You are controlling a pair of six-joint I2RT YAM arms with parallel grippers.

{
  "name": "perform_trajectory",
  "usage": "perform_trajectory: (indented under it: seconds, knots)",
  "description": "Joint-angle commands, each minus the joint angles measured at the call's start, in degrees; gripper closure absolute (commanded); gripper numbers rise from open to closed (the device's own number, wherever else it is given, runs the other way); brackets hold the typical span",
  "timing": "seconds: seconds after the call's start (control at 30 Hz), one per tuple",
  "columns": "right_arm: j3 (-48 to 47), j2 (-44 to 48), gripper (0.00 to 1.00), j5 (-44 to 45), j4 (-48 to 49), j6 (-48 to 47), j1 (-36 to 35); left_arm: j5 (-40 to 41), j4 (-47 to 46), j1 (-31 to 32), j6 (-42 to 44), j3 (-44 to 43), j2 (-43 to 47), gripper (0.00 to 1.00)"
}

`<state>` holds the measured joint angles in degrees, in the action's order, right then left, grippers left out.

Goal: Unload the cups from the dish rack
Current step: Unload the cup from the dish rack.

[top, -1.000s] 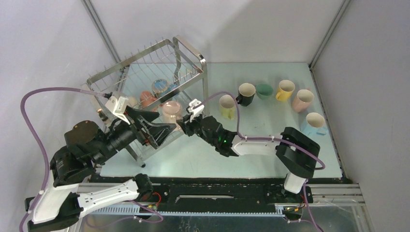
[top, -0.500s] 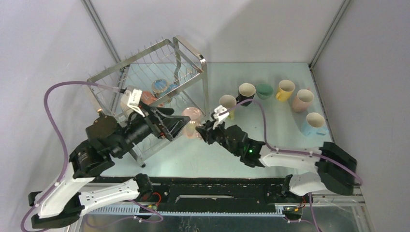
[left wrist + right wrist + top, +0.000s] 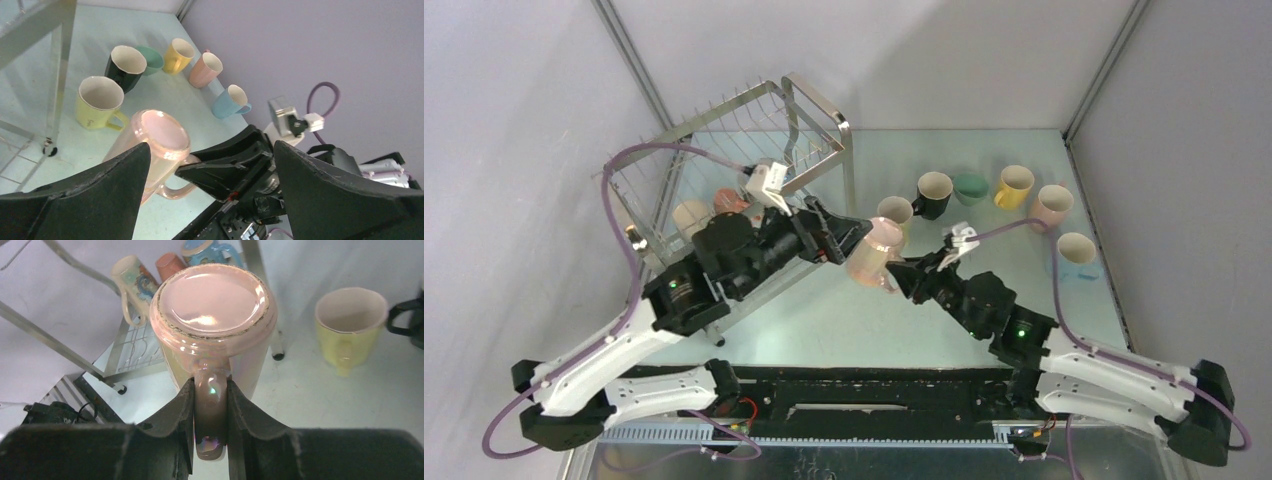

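Observation:
A glossy pink cup hangs over the table just right of the dish rack. My right gripper is shut on its loop handle, and the cup's base faces that wrist camera. My left gripper is wide open well above the pink cup and holds nothing. A beige cup and an orange-red cup still sit in the rack. The right wrist view also shows a blue cup there.
Several cups stand on the table at the back right: lime, black, green, yellow, pink, light blue. The rack's back right leg stands close to the lime cup. Grey walls enclose the table.
My right gripper has carried the pink cup out of the rack and to the right. My left arm has swung to the right after it, still open.

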<state>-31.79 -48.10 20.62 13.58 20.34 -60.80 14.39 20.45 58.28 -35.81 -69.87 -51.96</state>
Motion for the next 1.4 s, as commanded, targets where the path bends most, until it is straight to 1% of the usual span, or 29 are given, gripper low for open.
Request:
perform_trajectory:
  seconds: [0.0, 0.17, 0.3, 0.47, 0.67, 1.03, 1.37]
  knots:
    - [-0.47, 8.67, 1.00, 2.59, -1.28, 3.70, 2.57, 1.62, -7.61, 0.12, -4.58, 3.59, -2.16, 0.01]
    - [-0.74, 15.91, 1.00, 3.04, -6.20, 3.29, 4.77, 3.16, -13.68, 0.07, -8.08, 8.01, -2.60, 0.01]
    - [-3.05, 19.64, 1.00, 1.88, -11.18, 4.27, 6.89, 2.50, -18.95, 0.07, -11.90, 11.76, -2.47, 0.02]
    - [-8.08, 20.92, 1.00, 0.80, -15.81, 4.52, 7.62, 0.93, -27.35, 0.00, -17.41, 16.49, -2.81, 0.03]
    - [-15.21, 20.28, 1.00, 0.57, -18.89, 4.39, 7.71, -0.18, -33.30, 0.02, -22.95, 19.40, -3.21, 0.03]
    - [-21.14, 18.81, 1.00, -0.46, -17.83, 5.55, 7.69, -2.96, -39.44, -0.33, -31.00, 22.85, -3.61, 0.02]
    - [-23.30, 18.12, 1.00, -3.00, -14.77, 8.17, 7.79, -8.91, -48.79, -0.80, -36.66, 23.63, -6.81, 0.03]
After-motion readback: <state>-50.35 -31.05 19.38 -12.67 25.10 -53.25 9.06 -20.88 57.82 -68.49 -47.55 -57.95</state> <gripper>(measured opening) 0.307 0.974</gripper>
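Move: The pink mug hangs upside down by its handle in the right fingers, its middle about 5 cm ahead and 4 cm left of that hand. The open left fingers it goes to are some 8 cm left of the right hand and 13 cm above. From the left hand the pink mug is roughly 5 cm ahead, 4 cm right and 13 cm below; the yellow-green cup is about 14 cm ahead, 10 cm right and 25 cm below. Right hand lifts the gripped mug 13 cm, shifting right; open left hand follows right 7 cm, rolling towards it. ##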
